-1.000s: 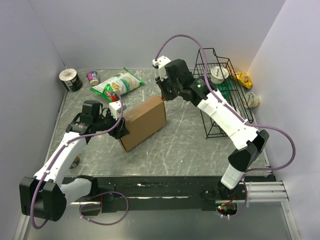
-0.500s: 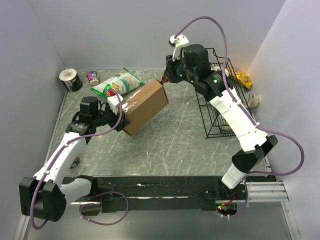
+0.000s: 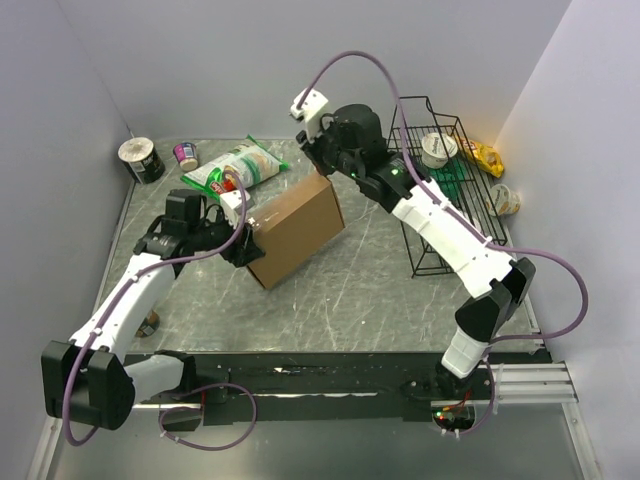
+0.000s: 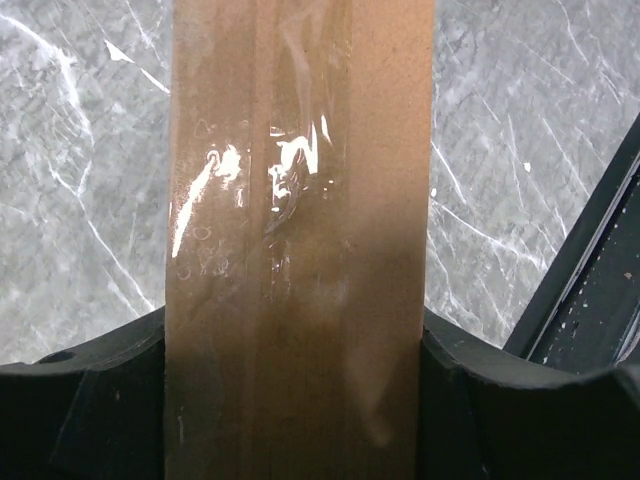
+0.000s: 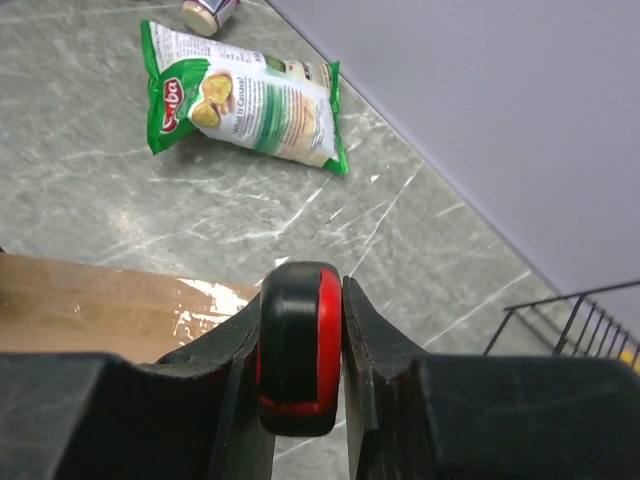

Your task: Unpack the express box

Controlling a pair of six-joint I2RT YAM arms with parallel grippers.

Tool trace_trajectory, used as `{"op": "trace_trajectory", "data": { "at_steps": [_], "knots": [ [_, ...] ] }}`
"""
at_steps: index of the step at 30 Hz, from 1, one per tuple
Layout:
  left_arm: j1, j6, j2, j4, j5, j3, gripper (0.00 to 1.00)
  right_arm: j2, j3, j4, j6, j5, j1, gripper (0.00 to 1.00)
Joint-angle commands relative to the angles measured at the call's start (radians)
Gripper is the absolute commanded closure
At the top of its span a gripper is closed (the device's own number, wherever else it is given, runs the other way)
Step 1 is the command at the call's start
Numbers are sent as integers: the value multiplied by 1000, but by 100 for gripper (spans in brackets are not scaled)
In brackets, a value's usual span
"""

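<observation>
The express box (image 3: 298,228), a plain brown taped cardboard mailer, stands on edge at the table's middle. My left gripper (image 3: 240,245) is shut on its near-left end, and in the left wrist view the taped narrow face (image 4: 300,250) fills the space between both fingers (image 4: 110,400). My right gripper (image 3: 322,170) sits at the box's far upper corner, shut on a small black and red tool (image 5: 300,350). The box's taped edge (image 5: 100,305) shows just left of that tool.
A green-and-white snack bag (image 3: 236,167) lies behind the box, also in the right wrist view (image 5: 245,95). Two cups (image 3: 141,159) stand at the far left corner. A black wire rack (image 3: 435,185) with a cup (image 3: 438,150) stands right; another cup (image 3: 503,200) lies beyond it.
The right gripper swung up and right with the tool, then came back left to the box's far corner. The box, held by the left gripper, shifted slightly right and further back.
</observation>
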Motion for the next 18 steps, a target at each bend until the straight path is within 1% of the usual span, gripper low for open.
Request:
{"op": "trace_trajectory", "data": {
  "at_steps": [1, 3, 5, 8, 9, 12, 14, 17, 18],
  "knots": [
    [-34, 56, -9, -16, 53, 62, 70, -12, 8, 181, -130, -5, 36, 100],
    [-42, 61, 0, -27, 19, 54, 70, -20, 23, 239, -99, 58, 39, 100],
    [-50, 82, 7, -44, -24, 51, 70, -29, 52, 279, -34, 92, 33, 100],
    [-69, 115, 18, -53, -68, 49, 70, -19, 128, 315, 0, 79, 20, 100],
    [-73, 118, 26, -53, -79, 54, 70, -18, 147, 318, -4, 38, 22, 100],
    [-76, 116, 37, -47, -119, 63, 71, -32, 145, 296, 23, 14, 24, 100],
    [-76, 125, 40, -53, -151, 63, 72, -49, 143, 232, 49, 18, 14, 100],
    [-76, 139, 32, -64, -171, 60, 72, -109, 74, 230, 66, 41, -12, 100],
    [-76, 141, 27, -65, -175, 59, 72, -120, 22, 229, 63, 55, -16, 100]
  ]
}}
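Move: The upright box, which the left gripper clasps by its near left end, has its middle about 10 cm to that hand's right, 6 ahead and a few below. From the right hand, which holds the cutter, the box's middle is some 5 cm back, 6 left and 20 below. The chip bag is roughly 17 cm ahead of the right hand and 23 left, 35 lower; the wire basket 6 ahead and 28 right, 24 lower. The cutter in the right fingers comes free of the box's upper far end: the right hand hangs back at first, then sweeps up about 10 cm, away from the box, its fingers tipping upward nearly 20 degrees and keeping their grip. The left hand keeps its clasp on the box and, after a slight lift, sinks some 2.5 cm while rolling a little. ##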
